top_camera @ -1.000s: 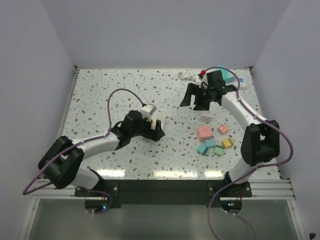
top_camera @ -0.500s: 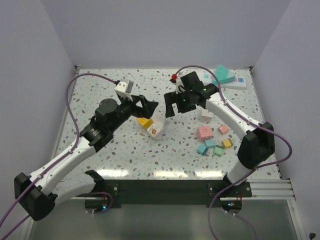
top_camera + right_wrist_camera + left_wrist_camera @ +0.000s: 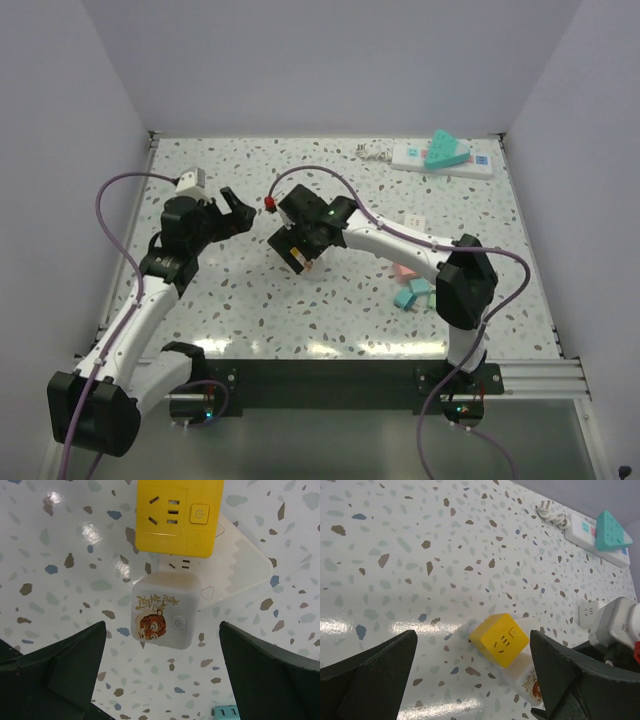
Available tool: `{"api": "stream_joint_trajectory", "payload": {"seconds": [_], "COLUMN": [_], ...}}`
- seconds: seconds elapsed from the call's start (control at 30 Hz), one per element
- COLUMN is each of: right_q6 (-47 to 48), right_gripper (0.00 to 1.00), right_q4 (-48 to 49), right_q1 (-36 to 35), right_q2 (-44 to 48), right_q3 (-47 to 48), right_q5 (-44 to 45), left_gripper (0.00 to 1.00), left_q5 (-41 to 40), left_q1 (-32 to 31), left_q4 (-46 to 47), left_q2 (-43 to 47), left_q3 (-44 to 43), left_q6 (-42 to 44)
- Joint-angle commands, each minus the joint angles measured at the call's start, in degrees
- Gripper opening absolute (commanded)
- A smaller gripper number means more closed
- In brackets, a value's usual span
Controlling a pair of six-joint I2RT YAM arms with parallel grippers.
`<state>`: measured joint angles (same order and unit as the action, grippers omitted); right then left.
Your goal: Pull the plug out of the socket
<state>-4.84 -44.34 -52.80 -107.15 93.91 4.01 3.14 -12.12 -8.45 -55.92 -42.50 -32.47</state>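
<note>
A white oblong power strip lies along the back right edge and also shows far off in the left wrist view [image 3: 580,530]. The plug [image 3: 445,150] is among the cubes at the table's centre; a teal triangular block [image 3: 614,530] sits on the strip's face. My right gripper is over the plug, near the table's middle. My right gripper [image 3: 295,250] hangs open over a yellow cube [image 3: 174,515] and a white tiger-print cube [image 3: 165,612], with its jaws [image 3: 162,672] wide and empty. My left gripper [image 3: 235,212] is open and empty [image 3: 475,680], facing the yellow cube [image 3: 500,639] from the left.
The two cubes sit on a white translucent triangular piece [image 3: 240,575]. Several pastel blocks [image 3: 412,292] and a white cube [image 3: 412,221] lie right of centre. A loose white cord plug [image 3: 372,152] rests beside the strip's left end. Walls enclose the table.
My right arm swept from the back right near the power strip to the centre, opening fully. My left arm pulled off the central pieces, rose and drew back to the left.
</note>
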Motion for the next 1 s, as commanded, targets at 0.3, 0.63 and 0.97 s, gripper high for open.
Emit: {"api": "stream_joint_trajectory", "payload": {"seconds": [0.3,0.63,0.97], "right_q6": [-0.26,-4.65,-19.14], "right_gripper": [0.91,0.29,0.00], "right_q4": [2.15,2.59,9.25], "right_q1": [-1.17,-0.99,8.58], "right_q2": [-7.28,-9.92,-4.30], "right_q3": [1.02,-0.83,0.85], "right_q5": [8.14,-0.58,-19.61], "left_gripper": [1.00,1.00,1.00], "left_q5": [6.79,11.44,23.14], "left_q1": [5.35,5.44,5.35], "left_q4": [3.17,7.56,20.13], "left_q2": [2.22,1.08,-2.70], "left_q3": [5.14,9.54,17.88], "left_q6": [-2.60,-3.13,-9.53]}}
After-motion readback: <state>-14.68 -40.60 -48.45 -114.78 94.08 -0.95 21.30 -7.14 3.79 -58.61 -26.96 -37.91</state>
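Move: The white plug with the tiger print is almost directly under the right hand, about 7 cm down and barely 1 cm ahead. The yellow plug stands some 5 cm ahead and 4 cm left, its middle 6 cm down; their white socket's middle is roughly 4 cm ahead, 1 cm left, 10 cm down. From the left hand the socket lies about 13 cm right, 1 cm back, 17 cm below; white plug 14 cm right, 4 back, 14 down; yellow plug 10 cm right, level, 13 down. Straight down some 6 cm goes the open right hand, its fingers closing on the sides of the white plug; then, keeping the grip, it pulls up and forward by about 1.5 cm each while the wrist tilts and turns slightly clockwise. The left hand, still wide open, swings 2 cm left, then sinks about 8 cm, easing back and to the right beside the socket, without touching it. ##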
